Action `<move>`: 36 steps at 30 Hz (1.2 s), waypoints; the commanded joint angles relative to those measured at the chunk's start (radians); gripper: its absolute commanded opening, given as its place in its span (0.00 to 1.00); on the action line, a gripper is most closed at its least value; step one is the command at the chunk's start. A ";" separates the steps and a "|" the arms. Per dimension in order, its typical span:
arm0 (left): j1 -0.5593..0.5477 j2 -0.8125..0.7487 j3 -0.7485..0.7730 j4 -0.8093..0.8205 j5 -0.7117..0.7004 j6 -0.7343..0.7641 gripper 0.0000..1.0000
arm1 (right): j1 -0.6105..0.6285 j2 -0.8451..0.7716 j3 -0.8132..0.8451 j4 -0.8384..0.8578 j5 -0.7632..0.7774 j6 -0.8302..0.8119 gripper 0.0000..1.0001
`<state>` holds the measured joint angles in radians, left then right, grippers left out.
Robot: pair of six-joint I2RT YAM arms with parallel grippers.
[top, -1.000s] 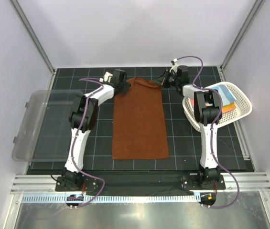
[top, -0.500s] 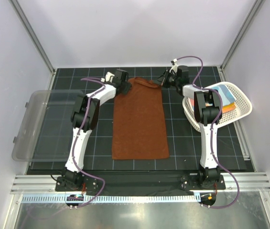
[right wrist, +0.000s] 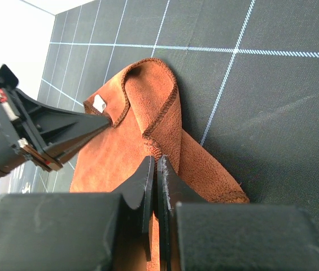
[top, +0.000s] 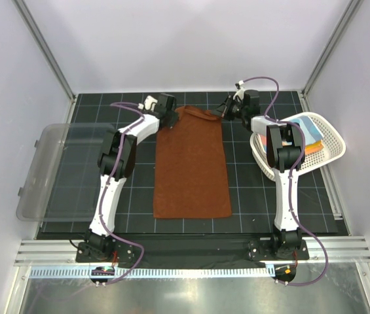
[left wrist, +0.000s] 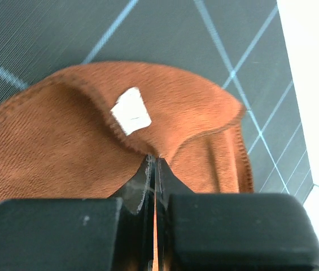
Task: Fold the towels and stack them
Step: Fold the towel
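A large rust-brown towel point(top: 191, 170) lies lengthwise on the black grid mat, its far edge bunched up. My left gripper point(top: 171, 120) is shut on the far left corner. In the left wrist view the jaws point(left wrist: 154, 161) pinch the hemmed edge of the towel point(left wrist: 52, 152) just below a white label point(left wrist: 131, 110). My right gripper point(top: 223, 112) is shut on the far right corner. In the right wrist view its jaws point(right wrist: 155, 162) clamp a fold of the towel point(right wrist: 114, 164), with the left gripper point(right wrist: 105, 119) opposite. More towels, light blue point(top: 309, 127) over orange point(top: 310, 148), sit in the basket.
A white perforated basket point(top: 332, 140) stands at the right edge of the mat, close to the right arm. A clear plastic bin point(top: 47, 170) lies at the left, partly off the mat. White walls and metal posts enclose the workspace.
My left gripper has closed on the towel's far left corner; a second ago its jaws stood apart there. The right gripper and the towel's body have not moved.
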<state>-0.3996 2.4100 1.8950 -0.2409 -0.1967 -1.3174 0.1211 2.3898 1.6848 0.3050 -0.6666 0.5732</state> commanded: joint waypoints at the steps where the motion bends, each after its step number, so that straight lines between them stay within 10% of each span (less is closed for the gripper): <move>1: 0.002 -0.064 0.064 0.012 -0.046 0.086 0.00 | -0.008 -0.006 0.046 0.002 0.007 -0.021 0.01; 15: 0.025 -0.141 -0.004 -0.001 -0.015 0.165 0.00 | -0.009 -0.055 -0.002 0.011 0.010 -0.001 0.01; 18: 0.024 -0.126 -0.020 -0.046 -0.024 0.120 0.27 | -0.009 -0.052 0.000 0.017 0.010 0.007 0.01; 36: 0.010 -0.011 0.022 -0.001 -0.013 0.004 0.34 | -0.011 -0.035 0.012 -0.004 0.009 -0.033 0.01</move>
<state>-0.3824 2.3936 1.8805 -0.2596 -0.2058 -1.2888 0.1154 2.3894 1.6836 0.2810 -0.6632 0.5682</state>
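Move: The towel's folded-over far hem lies right at the left gripper's shut tips, about 1 cm ahead, 1 cm to the left and 1 cm lower. The white tag on that flap sits some 2 cm ahead and 2 cm to the left of these tips, about 1 cm down. The towel's far-right corner, in the right gripper, is about 15 cm to the right, level ahead and slightly higher. From the right gripper, the hem aimed at lies about 15 cm left, level ahead, some 3 cm lower. Lift the shut, empty left gripper straight up off the folded hem by about 5 cm, drifting 2 cm left. Then open the fingers to about a third and lower them just as far, back onto the hem beside the tag, ending some 1.5 cm left of the first spot with the hem between the tips. Keep the right gripper still, pinching its corner. ##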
